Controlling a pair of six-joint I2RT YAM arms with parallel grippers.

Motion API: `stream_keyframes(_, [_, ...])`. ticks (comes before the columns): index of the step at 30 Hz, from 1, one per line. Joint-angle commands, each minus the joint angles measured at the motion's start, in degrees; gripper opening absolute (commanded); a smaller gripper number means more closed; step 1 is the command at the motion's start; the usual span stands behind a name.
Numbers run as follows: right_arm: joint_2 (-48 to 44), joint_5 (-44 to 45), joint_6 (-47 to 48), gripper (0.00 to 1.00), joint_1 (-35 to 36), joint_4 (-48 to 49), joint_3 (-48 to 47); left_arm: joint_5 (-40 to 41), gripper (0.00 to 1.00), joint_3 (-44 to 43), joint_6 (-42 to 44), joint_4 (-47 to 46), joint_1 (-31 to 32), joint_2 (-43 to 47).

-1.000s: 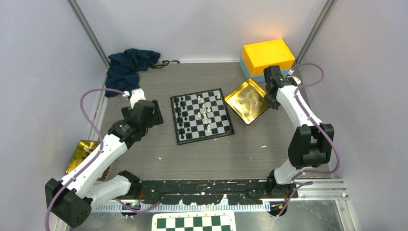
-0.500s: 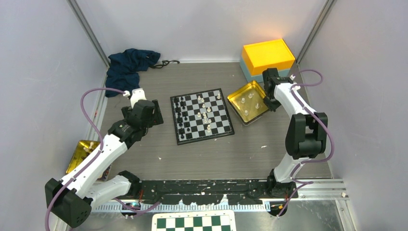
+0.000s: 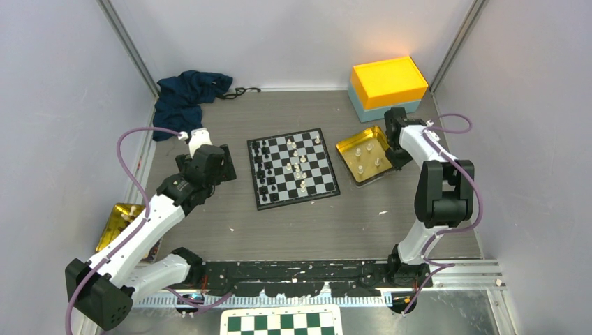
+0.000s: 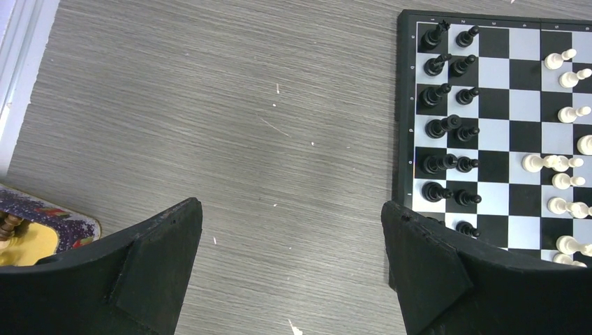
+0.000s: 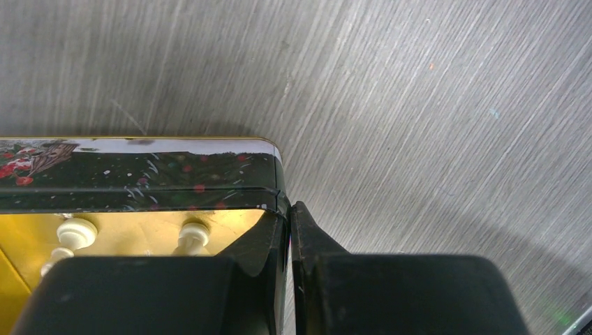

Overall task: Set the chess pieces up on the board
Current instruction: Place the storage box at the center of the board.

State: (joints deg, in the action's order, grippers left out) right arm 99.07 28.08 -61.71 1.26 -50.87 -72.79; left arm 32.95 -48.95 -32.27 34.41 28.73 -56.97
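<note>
The board [image 3: 328, 174] lies mid-table. Black chess pieces [image 3: 262, 167] stand in two columns on its left side and white ones [image 3: 299, 164] are scattered over its middle. The left wrist view shows the same black pieces [image 4: 447, 125] and white pieces [image 4: 558, 162]. My left gripper [image 3: 227, 162] hangs open over bare table just left of the board, with nothing between its fingers [image 4: 292, 216]. My right gripper [image 3: 398, 159] is shut on the right rim of a gold tin tray [image 3: 368, 157], pinching the tray's corner wall [image 5: 288, 209]. White pieces [image 5: 77, 230] stand inside the tray.
A yellow box [image 3: 389, 80] on a blue-grey one stands at the back right, close behind the tray. A dark blue cloth [image 3: 188, 94] lies at the back left. Another gold tin [image 3: 119, 223] sits by the left arm. A green-and-white checkered panel [image 3: 283, 322] lies at the near edge.
My right gripper has drawn back toward the near right with the tray's rim in it, and the tray has turned and slid with it. The left arm has not moved.
</note>
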Motion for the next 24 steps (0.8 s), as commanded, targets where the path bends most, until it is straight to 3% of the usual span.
stream_keyframes(1, [0.0, -0.4, -2.9, 0.01, -0.5, 3.2, 0.2, 1.6, 1.0, -1.1, 1.0, -0.6, -0.3, 1.5])
stream_keyframes(5, [1.0, -0.6, -2.9, 0.05, -0.5, 3.4, 0.0, 1.6, 1.0, -1.2, 1.1, -0.6, -0.3, 1.4])
stream_keyframes(9, [1.4, -1.1, -2.3, 0.15, -0.5, 4.0, 0.4, 1.7, 1.0, -1.2, 1.1, -0.6, -0.3, 1.3])
stream_keyframes(12, [1.5, -1.2, -1.6, 0.34, -2.1, 4.5, 0.5, 1.9, 1.0, -1.1, 1.1, -0.6, -0.3, 1.2])
stream_keyframes(14, [1.5, -0.9, -1.1, 0.4, -2.2, 4.5, 0.4, 1.8, 1.0, -1.0, 1.0, -0.6, -0.3, 1.1])
stream_keyframes(24, [-1.4, 1.0, 2.6, 0.46, -2.1, 3.8, -1.8, 1.8, 1.0, -1.1, 0.8, -1.2, -0.3, 0.6])
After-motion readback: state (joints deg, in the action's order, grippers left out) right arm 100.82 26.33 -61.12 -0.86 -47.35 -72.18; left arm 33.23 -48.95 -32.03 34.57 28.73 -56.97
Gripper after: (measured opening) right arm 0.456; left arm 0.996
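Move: The right hand pinches the storage box by its near wall, beside the right corner; the spot where the box is to be set down, right of the board, centres about 5 cm ahead, 9 cm left and 4 cm below this hand. The chessboard's middle is some 32 cm left, level fore and aft; the yellow-blue box is roughly 24 cm ahead and 2 cm left. From the left hand, the spot lies about 11 cm ahead, 49 cm right and 13 cm down. The right hand lowers the storage box about 1 cm onto the table, then opens nearly halfway, releasing its wall. ##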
